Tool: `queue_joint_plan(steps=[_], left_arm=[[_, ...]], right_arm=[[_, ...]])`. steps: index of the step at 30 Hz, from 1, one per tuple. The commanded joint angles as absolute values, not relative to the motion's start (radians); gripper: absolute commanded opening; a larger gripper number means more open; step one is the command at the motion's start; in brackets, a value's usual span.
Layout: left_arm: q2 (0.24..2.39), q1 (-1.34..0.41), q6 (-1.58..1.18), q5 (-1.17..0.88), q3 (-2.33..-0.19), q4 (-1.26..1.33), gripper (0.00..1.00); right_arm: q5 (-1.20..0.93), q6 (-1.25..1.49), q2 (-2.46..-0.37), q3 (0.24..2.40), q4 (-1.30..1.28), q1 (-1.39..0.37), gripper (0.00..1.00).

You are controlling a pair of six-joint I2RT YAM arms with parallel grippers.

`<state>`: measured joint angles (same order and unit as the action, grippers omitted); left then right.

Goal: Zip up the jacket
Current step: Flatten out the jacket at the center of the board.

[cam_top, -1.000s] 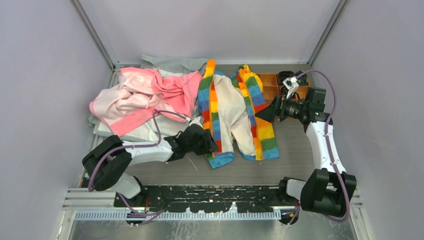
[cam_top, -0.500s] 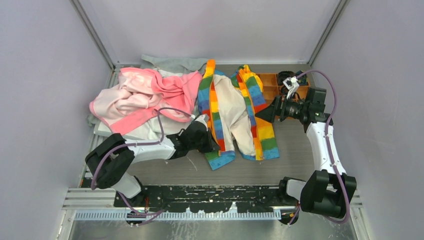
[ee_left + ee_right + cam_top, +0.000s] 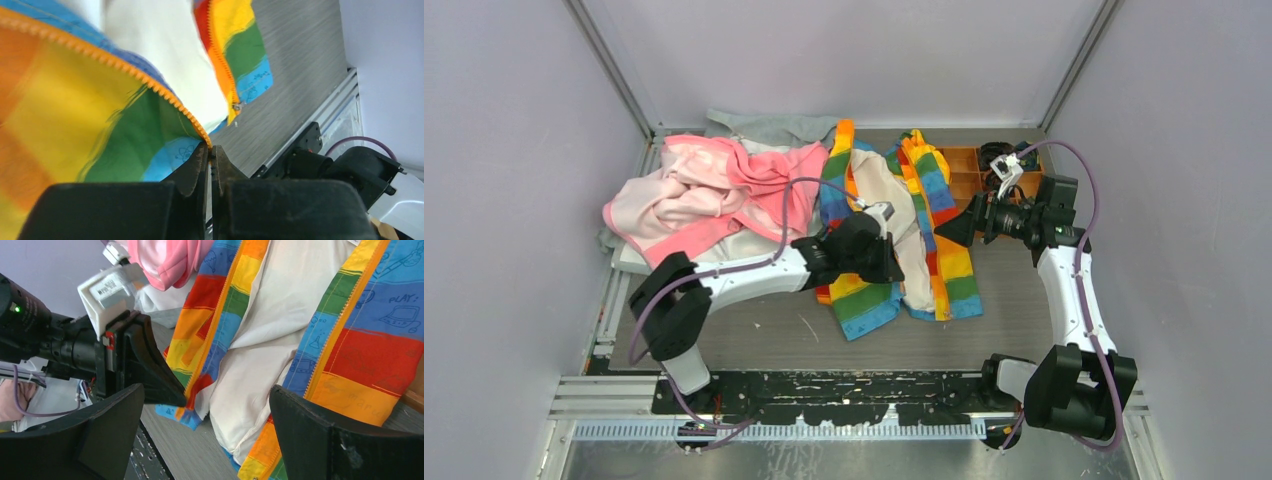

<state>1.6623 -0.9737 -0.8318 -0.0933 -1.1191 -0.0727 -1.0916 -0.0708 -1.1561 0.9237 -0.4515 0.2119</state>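
Note:
The rainbow-striped jacket lies open mid-table with its cream lining up. My left gripper is shut on the bottom of the left front panel's orange zipper tape, holding that panel lifted over the lining. In the left wrist view my jaws pinch the tape's end. The right panel's zipper edge lies flat beyond, a small metal end piece at its bottom. My right gripper hovers open at the jacket's right panel, holding nothing; the left gripper shows in its view.
A pink garment is heaped at the back left over a white cloth, with a grey garment behind it. An orange compartment tray stands at the back right behind my right wrist. Enclosure walls close in three sides.
My left gripper shut on the jacket's left zipper edge, then lifted it up and to the right, folding that panel over the lining. The right arm has not moved.

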Motion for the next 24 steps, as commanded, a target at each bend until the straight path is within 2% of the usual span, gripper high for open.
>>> queue_joint_plan(steps=[1, 6, 9, 12, 16, 24], left_arm=[[1.782, -1.019, -0.771, -0.179, -1.267, -0.156, 0.07], [1.85, -1.045, -0.775, -0.248, -1.346, -0.148, 0.23], [1.792, -1.046, -0.76, -0.233, -1.274, -0.08, 0.4], [1.689, -1.046, -0.724, -0.193, -1.157, 0.034, 0.49], [1.536, -1.044, -0.63, -0.148, -1.011, 0.135, 0.56], [1.273, -1.075, -0.433, 0.072, -0.818, 0.05, 0.59]], right_arm=[[-1.069, -0.091, -1.126, 0.962, -0.455, 0.214, 1.0], [-1.015, -0.091, -1.125, 0.975, -0.464, 0.216, 1.0], [-0.991, -0.088, -1.124, 0.977, -0.468, 0.218, 1.0], [-0.978, -0.084, -1.122, 0.979, -0.468, 0.217, 1.0], [-0.976, -0.083, -1.123, 0.977, -0.468, 0.218, 1.0], [-0.988, -0.081, -1.124, 0.973, -0.464, 0.218, 1.0]])
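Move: The jacket's left front is already off the board by the lower end of its zip edge, pinched in the left fingers. The lining's lower end lies about 5 cm right and 4 cm back of that hand, some 8 cm down; the right zip's bottom is roughly 11 cm right and 9 cm back, the left front's blue hem 6 cm left and 10 cm back. From the idle right hand, the lining's lower end is about 17 cm back, 4 cm left and 17 cm below. The held zip edge of the left front is carried on about 5 cm to the right, sinking and drawing back a little, over the lining towards the right front's zip, while the left fingers open and let go. The left hand then swings back to the left some 8 cm, rising about 6 cm and still drawing back, turned slightly clockwise, fingers open and clear of the cloth. ##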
